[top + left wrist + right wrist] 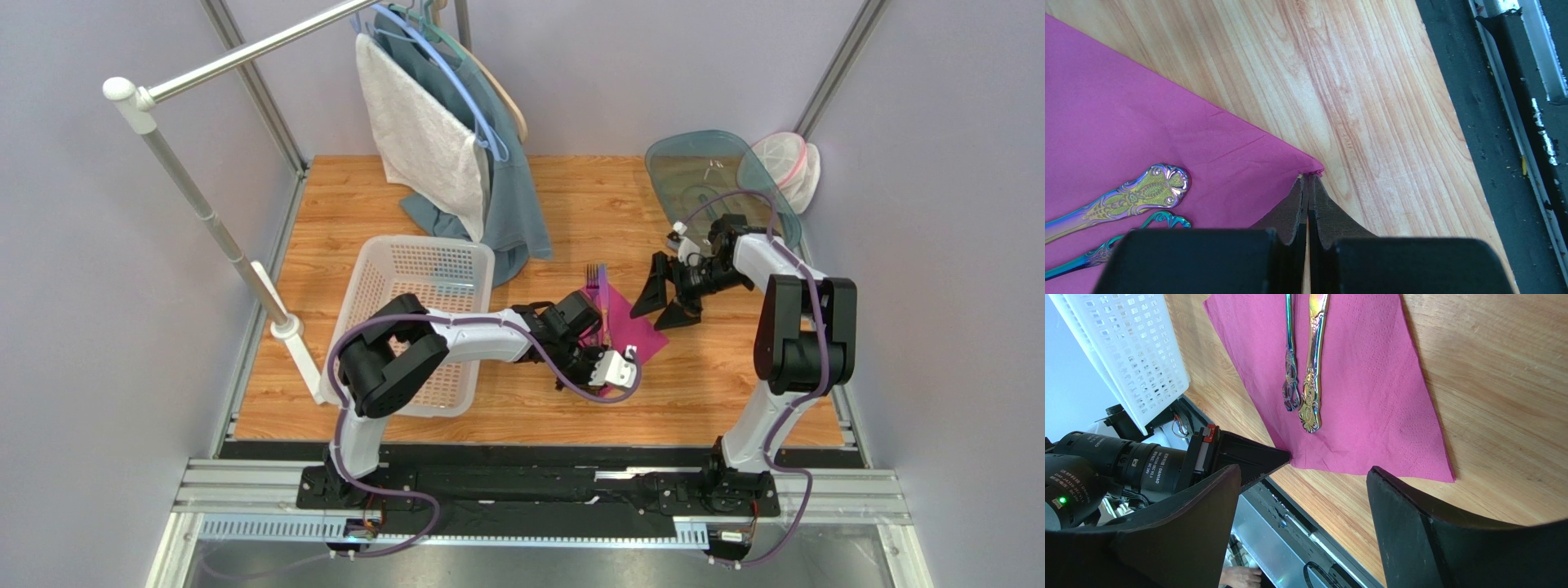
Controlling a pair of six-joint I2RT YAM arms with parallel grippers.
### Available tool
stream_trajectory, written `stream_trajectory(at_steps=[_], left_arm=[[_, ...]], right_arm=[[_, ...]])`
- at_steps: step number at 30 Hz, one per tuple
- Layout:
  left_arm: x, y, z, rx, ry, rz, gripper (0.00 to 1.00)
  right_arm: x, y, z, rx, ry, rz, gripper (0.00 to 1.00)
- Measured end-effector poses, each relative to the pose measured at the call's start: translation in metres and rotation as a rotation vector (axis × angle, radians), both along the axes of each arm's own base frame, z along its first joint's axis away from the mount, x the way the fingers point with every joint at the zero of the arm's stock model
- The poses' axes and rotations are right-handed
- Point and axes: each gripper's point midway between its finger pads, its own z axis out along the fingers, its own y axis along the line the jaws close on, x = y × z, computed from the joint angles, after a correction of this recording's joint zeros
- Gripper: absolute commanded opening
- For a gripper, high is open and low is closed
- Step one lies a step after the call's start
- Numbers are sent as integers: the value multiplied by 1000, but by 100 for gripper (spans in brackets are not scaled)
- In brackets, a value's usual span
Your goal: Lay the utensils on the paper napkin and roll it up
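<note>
The magenta paper napkin (638, 325) lies flat on the wooden table, and it also covers the upper middle of the right wrist view (1364, 398). Two iridescent purple utensils (1301, 386) lie side by side on it, with their ornate handles (1137, 196) near its near corner. A fork's tines (596, 279) stick out past the far edge. My left gripper (1309, 179) is shut, pinching the napkin's near corner (1312, 170) at its fingertips. My right gripper (662, 304) hovers open over the napkin's right side with nothing between its jaws (1304, 473).
A white mesh basket (411, 306) stands left of the napkin, beside the left arm. A grey-white towel (423, 135) and a teal cloth (515, 208) hang from a rack at the back. A tinted lid (711, 165) and a bowl (785, 165) sit back right. The black front rail (1487, 122) lies close.
</note>
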Motion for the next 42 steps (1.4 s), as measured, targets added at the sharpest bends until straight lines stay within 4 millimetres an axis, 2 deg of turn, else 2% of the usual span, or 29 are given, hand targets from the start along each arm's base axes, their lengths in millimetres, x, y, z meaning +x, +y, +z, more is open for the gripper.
stream_trajectory(at_steps=[6,10,15,19,23,28,31,42], left_arm=[[-9,4,3,16,58,12,0],[-3,3,13,21,123,74,0],[35,-6,47,-51,179,190,0],[60,-4,61,-85,204,267,0],[70,-1,59,-78,231,330,0],[87,-2,47,-51,239,419,0],[98,-4,39,-36,240,468,0],[117,2,27,-3,228,575,0]], right_arm=[[0,0,0,0,0,0,79],[0,0,0,1,0,0,77],[0,0,1,4,0,0,73],[0,0,1,5,1,0,68],[0,1,1,5,3,-1,59],[-1,2,2,13,3,-2,42],[-5,4,2,27,14,-5,37],[-42,18,-12,97,142,-3,32]])
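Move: The knife and fork lie lengthwise on the napkin, their middles about 14 cm ahead of the left hand, which already pinches the napkin's near corner: the knife 3 cm to its right, the fork straight ahead, all some 1 cm below. The napkin's right corner is 8 cm ahead and 13 cm right. From the right hand, the napkin's near right edge has its middle about 7 cm back, 3 cm left and 5 cm down. The napkin's near corner, still pinched in the shut left fingers, is lifted about 6 cm and carried forward over the utensil handles, then lowered nearly to its starting height, some 12 cm farther out, the wrist turning about 30 degrees counter-clockwise and tipping a little. Late on, the right hand closes by over half and eases back 4 cm, slightly left and down, towards the napkin's near right edge. ##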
